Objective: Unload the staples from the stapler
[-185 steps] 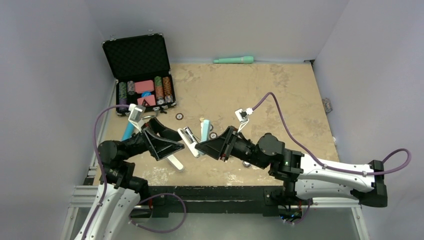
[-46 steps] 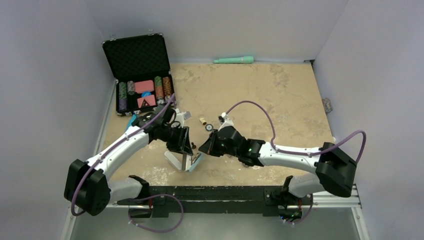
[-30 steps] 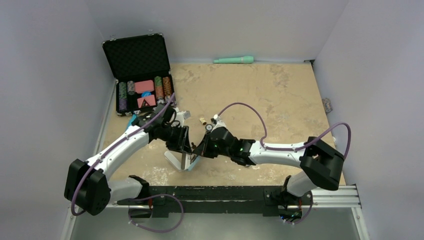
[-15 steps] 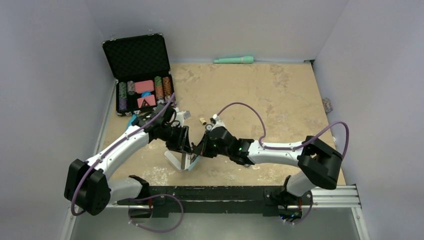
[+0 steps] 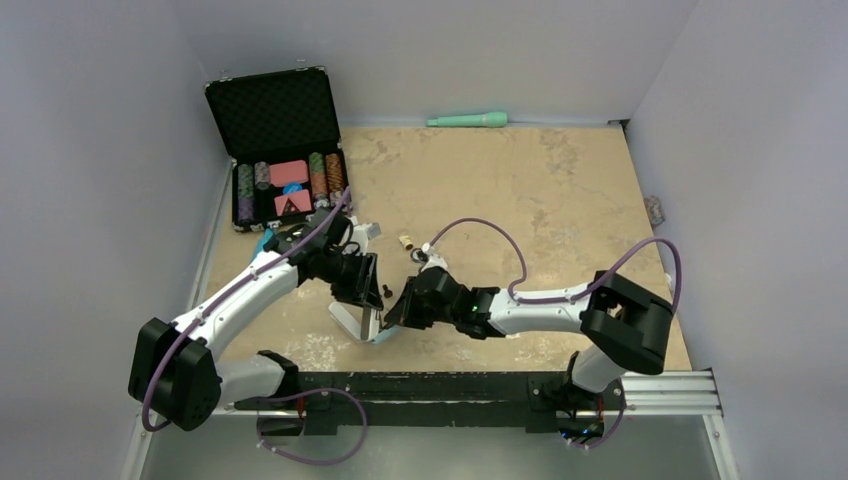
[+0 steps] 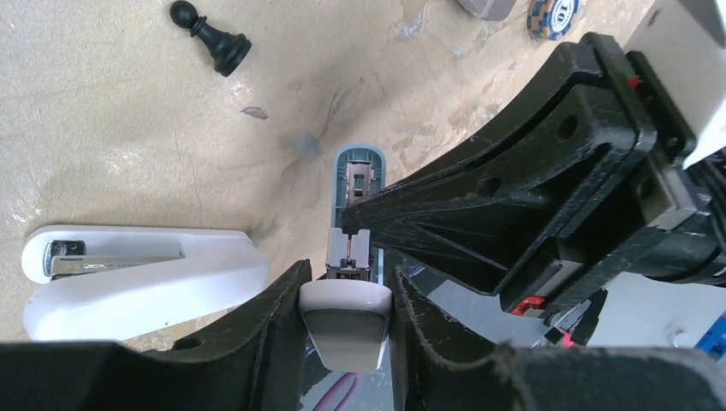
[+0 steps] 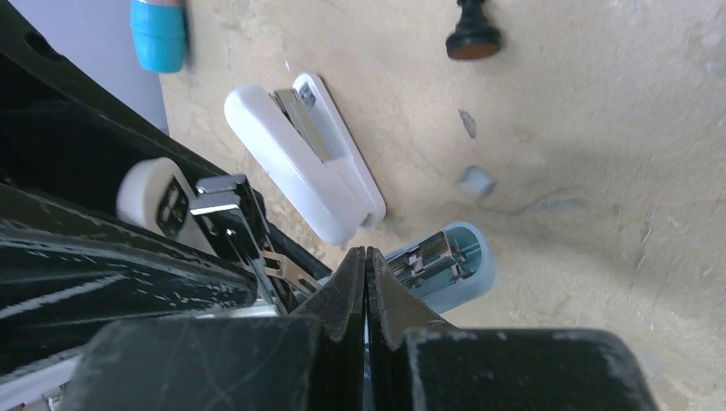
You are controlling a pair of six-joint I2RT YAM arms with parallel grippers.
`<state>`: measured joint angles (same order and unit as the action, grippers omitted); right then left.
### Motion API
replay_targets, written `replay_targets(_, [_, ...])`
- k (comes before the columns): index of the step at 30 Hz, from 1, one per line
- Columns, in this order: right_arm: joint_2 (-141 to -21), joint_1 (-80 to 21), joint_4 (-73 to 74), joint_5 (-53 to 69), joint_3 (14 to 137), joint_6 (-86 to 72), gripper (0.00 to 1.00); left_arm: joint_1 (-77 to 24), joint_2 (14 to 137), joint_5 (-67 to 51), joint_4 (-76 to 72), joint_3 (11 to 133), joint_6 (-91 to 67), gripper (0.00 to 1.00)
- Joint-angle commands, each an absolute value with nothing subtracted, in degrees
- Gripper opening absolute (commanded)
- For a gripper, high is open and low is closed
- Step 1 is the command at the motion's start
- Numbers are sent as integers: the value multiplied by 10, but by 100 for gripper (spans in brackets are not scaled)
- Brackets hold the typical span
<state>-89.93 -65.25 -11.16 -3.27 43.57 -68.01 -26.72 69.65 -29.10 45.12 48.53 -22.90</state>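
The stapler (image 5: 362, 325) is folded open near the front edge. In the left wrist view its white base (image 6: 145, 274) is held up off the table, its blue cover (image 6: 357, 171) is open beyond, and the metal staple channel (image 6: 348, 251) stands up between them. My left gripper (image 6: 349, 276) is shut on the stapler's free white end (image 6: 345, 321). It also shows in the top view (image 5: 368, 290). My right gripper (image 7: 366, 251) is shut, its tips next to the blue cover (image 7: 445, 265) and the channel (image 7: 227, 214). I see nothing between its fingers.
An open black case (image 5: 285, 150) of poker chips stands at the back left. A green tube (image 5: 468, 120) lies by the back wall. A black chess pawn (image 6: 214, 38), a cork (image 5: 406, 241) and a small grey bit (image 7: 475, 181) lie close to the stapler.
My right gripper has moved left and toward the front, up against the open stapler. My left gripper has moved down and closed, holding the stapler.
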Motion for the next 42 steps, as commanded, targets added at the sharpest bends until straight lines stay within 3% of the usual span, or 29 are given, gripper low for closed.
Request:
replay_targets(1, [-900, -674, -118, -35, 414, -709, 0, -269, 684, -290, 444, 509, -219, 0])
replay_targets(24, [-910, -758, -99, -64, 410, -753, 0, -270, 676, -274, 448, 510, -219, 0])
replay_targets(42, [-790, -854, -3, -84, 391, -742, 0, -270, 660, -296, 439, 508, -216, 0])
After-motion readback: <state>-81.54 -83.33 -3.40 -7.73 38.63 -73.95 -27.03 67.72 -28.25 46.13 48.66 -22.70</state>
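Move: Just behind the right hand's shut fingertips, about 2 cm back and 3 below, is the opened blue cover of the stapler that the left hand grips by its white part; from the left hand that cover lies some 3 cm back, 2 right and 3 below. The loose staple strip is 1 cm ahead and 1 right of the right hand, some 7 below; the pawn, 7 ahead; the white stapler, level and 8 to its left, both about as far down. Dragging back about 5 cm and sinking some 2.5, the right hand keeps its shut fingertips in the gap between magazine and blue cover, bearing on the stapler, then comes free and draws back another 7 cm, rising and turning roughly 10 degrees counter-clockwise. The left hand keeps its grip, is carried back about 1.5 cm with it, then returns nearly all the way. ##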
